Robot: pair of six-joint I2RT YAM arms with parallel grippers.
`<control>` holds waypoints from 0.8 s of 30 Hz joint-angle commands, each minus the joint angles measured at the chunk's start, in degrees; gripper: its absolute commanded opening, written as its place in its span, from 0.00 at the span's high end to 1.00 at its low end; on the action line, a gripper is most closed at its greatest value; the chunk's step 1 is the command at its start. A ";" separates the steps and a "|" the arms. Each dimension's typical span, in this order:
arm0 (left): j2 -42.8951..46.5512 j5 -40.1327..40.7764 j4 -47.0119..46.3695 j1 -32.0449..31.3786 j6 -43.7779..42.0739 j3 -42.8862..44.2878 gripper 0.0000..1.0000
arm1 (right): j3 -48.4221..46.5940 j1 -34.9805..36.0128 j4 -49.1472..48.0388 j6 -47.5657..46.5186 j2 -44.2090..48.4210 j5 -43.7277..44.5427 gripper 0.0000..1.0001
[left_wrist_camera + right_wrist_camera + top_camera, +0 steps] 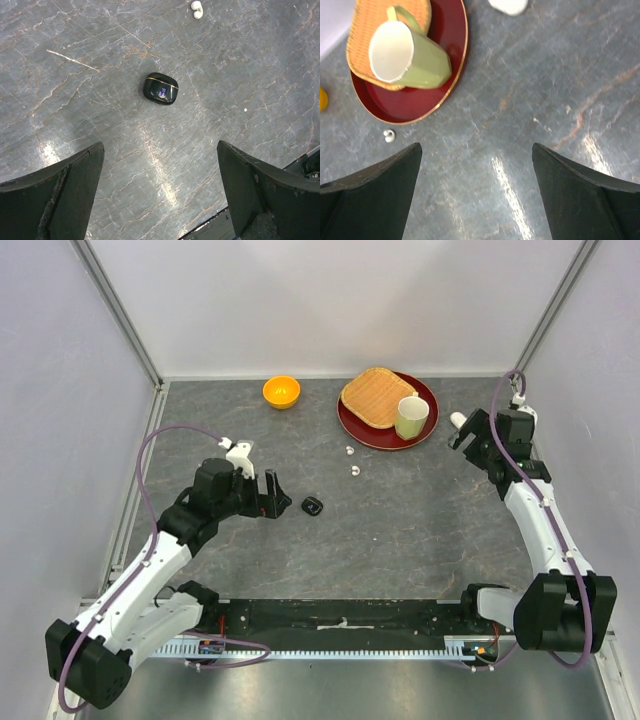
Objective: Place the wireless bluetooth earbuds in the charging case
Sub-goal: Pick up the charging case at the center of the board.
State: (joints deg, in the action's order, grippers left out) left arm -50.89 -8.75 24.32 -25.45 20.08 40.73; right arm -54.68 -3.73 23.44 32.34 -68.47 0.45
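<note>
A black oval charging case lies shut on the grey table, a thin gold line across its lid. My left gripper stands open just to its left, nothing between the fingers, and the case is ahead of them. Two white earbuds lie loose further back; one earbud shows at the top of the left wrist view. My right gripper is open and empty at the back right. A white case lies just ahead of it. A white earbud lies below the plate.
A red plate at the back carries a woven mat and a green cup. An orange bowl sits to its left. White walls close in the table on three sides.
</note>
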 commanded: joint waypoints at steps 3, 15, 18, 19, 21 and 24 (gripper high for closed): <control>4.92 -1.70 -1.90 0.23 -4.61 -2.32 0.00 | 1.59 0.12 -19.21 -5.70 -2.80 12.28 0.02; 4.49 0.83 -1.38 0.23 -5.04 -1.80 0.00 | -0.10 -0.31 -41.67 -28.55 -16.87 26.53 0.02; 5.63 3.47 -0.24 0.23 -4.96 -1.97 0.00 | 2.64 -0.58 -50.74 -31.98 -18.63 27.06 0.02; 6.15 3.92 -0.23 0.23 -4.78 -2.14 0.00 | 2.30 -0.84 -52.17 -32.07 -19.42 26.45 0.02; 7.38 5.06 -0.32 0.23 -4.61 -2.23 0.00 | 0.19 -2.50 -54.80 -36.02 -22.84 23.91 0.02; 8.27 4.72 -0.32 0.23 -4.61 -2.23 0.00 | -5.16 -6.02 -53.00 -39.36 -28.38 12.93 0.02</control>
State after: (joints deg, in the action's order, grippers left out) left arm -44.53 -5.78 24.36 -25.45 17.47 38.06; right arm -53.39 -5.93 -23.35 -0.43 -91.48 21.82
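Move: The white charging case I am reaching for lies some 20 cm ahead of my open right hand, about 2 cm to its right and some 15 cm lower. The green mug stands roughly 18 cm ahead and 12 cm to the left of this hand, and the middle of the red plate is about 23 cm ahead and 18 cm left. From my left hand the white case is some 32 cm ahead, 48 cm right and 13 cm below. I sweep my right hand forward and to the right by about 11 cm each way, nearing the white case but swinging out to its right, at almost the same height. On the way I roll the wrist some 40 degrees so its left side drops, and tip the fingers up a little; they stay wide open and touch nothing. ##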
